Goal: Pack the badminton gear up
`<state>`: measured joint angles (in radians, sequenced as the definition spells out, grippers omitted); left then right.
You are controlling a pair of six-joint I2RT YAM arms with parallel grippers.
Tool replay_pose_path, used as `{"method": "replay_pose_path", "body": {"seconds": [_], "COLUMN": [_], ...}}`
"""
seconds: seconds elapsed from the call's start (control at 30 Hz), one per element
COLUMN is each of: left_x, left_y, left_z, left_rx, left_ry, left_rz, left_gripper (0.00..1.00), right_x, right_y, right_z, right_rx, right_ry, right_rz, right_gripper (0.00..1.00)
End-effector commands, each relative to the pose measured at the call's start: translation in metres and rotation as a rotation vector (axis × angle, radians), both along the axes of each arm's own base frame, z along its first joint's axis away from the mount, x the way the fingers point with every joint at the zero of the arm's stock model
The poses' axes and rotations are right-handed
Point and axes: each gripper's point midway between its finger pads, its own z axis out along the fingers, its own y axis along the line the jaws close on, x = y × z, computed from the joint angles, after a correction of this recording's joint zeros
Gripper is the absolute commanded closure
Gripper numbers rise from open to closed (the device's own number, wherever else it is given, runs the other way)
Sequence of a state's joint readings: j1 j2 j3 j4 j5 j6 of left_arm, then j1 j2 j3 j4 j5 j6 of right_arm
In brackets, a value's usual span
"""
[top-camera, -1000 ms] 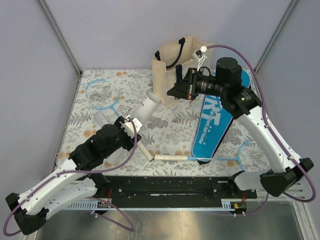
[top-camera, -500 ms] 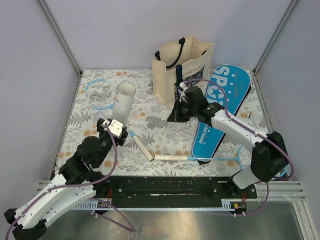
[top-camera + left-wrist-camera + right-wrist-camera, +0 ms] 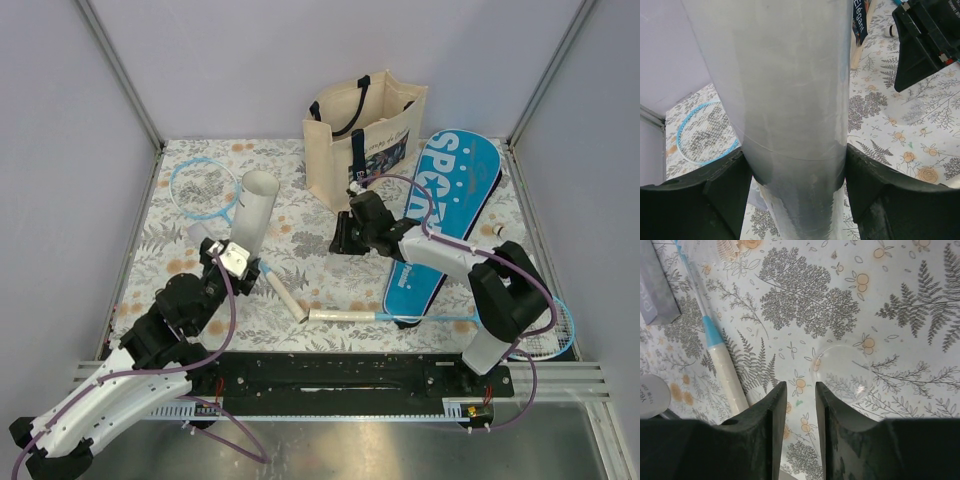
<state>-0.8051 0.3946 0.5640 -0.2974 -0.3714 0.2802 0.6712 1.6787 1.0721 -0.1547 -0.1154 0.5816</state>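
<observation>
My left gripper [image 3: 238,262] [image 3: 797,170] is shut on the lower part of the long white tube [image 3: 252,215] [image 3: 790,95], which leans up and away with its open end on top. My right gripper [image 3: 342,242] [image 3: 801,385] hangs low over the cloth just left of the blue case [image 3: 440,215]. Its jaws are slightly apart with nothing between them. A clear round lid [image 3: 842,372] lies flat beside its right finger. One racket [image 3: 205,190] [image 3: 705,131] lies at the far left, its handle [image 3: 285,297] [image 3: 727,377] near centre. The other racket [image 3: 345,315] lies along the front.
The cream tote bag [image 3: 365,135] with navy straps stands upright at the back, just behind my right gripper. A small white object [image 3: 497,230] lies by the right edge. Flowered cloth [image 3: 320,265] covers the table. Metal frame posts [image 3: 120,75] rise at the back corners.
My right arm has dropped from the top of the tote bag to low over the cloth, and its jaws have parted. My left gripper has swung the tube more upright.
</observation>
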Motion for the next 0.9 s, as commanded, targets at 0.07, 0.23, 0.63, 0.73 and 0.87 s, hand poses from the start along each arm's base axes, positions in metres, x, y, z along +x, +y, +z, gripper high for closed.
{"method": "replay_pose_path", "body": {"seconds": [0.07,0.23,0.63,0.73,0.87], "left_x": [0.0,-0.001,-0.004,-0.005,-0.005], "left_y": [-0.01,-0.013,-0.018,-0.018,-0.018], "left_z": [0.021,0.019,0.017,0.019,0.017], "left_rx": [-0.076,-0.071,-0.075,-0.077,-0.076], "left_ry": [-0.057,-0.049,-0.045,-0.048,-0.046], "left_rz": [-0.044,-0.059,-0.093,-0.094,-0.097], "left_gripper": [0.58,0.58,0.57,0.57,0.57], "right_x": [0.036,0.074,0.135,0.148,0.151], "right_y": [-0.026,-0.083,-0.139,-0.14,-0.155], "right_z": [0.029,0.032,0.019,0.009,-0.011], "right_rx": [-0.04,0.092,0.336,0.367,0.383], "right_ry": [-0.122,-0.109,-0.142,-0.131,-0.088], "right_rz": [-0.104,-0.336,-0.66,-0.678,-0.747], "right_gripper": [0.57,0.52,0.45,0.43,0.43]}}
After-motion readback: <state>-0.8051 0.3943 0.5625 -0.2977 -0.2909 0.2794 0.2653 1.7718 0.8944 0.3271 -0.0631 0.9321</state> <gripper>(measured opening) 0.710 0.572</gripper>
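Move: The shuttlecock lies roughly 17 cm ahead of the right hand, 16 cm to its right and 7 cm below. The clear lid lies almost under that hand, 3 cm ahead and 2 cm right; the middle of the blue racket case is some 14 cm ahead and 29 cm right, and the tote bag's about 32 cm ahead and 8 cm right. From the left hand, which holds the tube, the shuttlecock is some 28 cm ahead, 36 cm right and 22 cm down. Heading for the shuttlecock between tote bag and blue case, the right hand leaves the lid and sweeps low to the right and forward, about 14 cm right and 13 cm forward. The last stretch runs straight forward and sinks some 2 cm. Meanwhile it swings nearly 40 degrees clockwise, its left side rising a little, and the fingers open wider. ##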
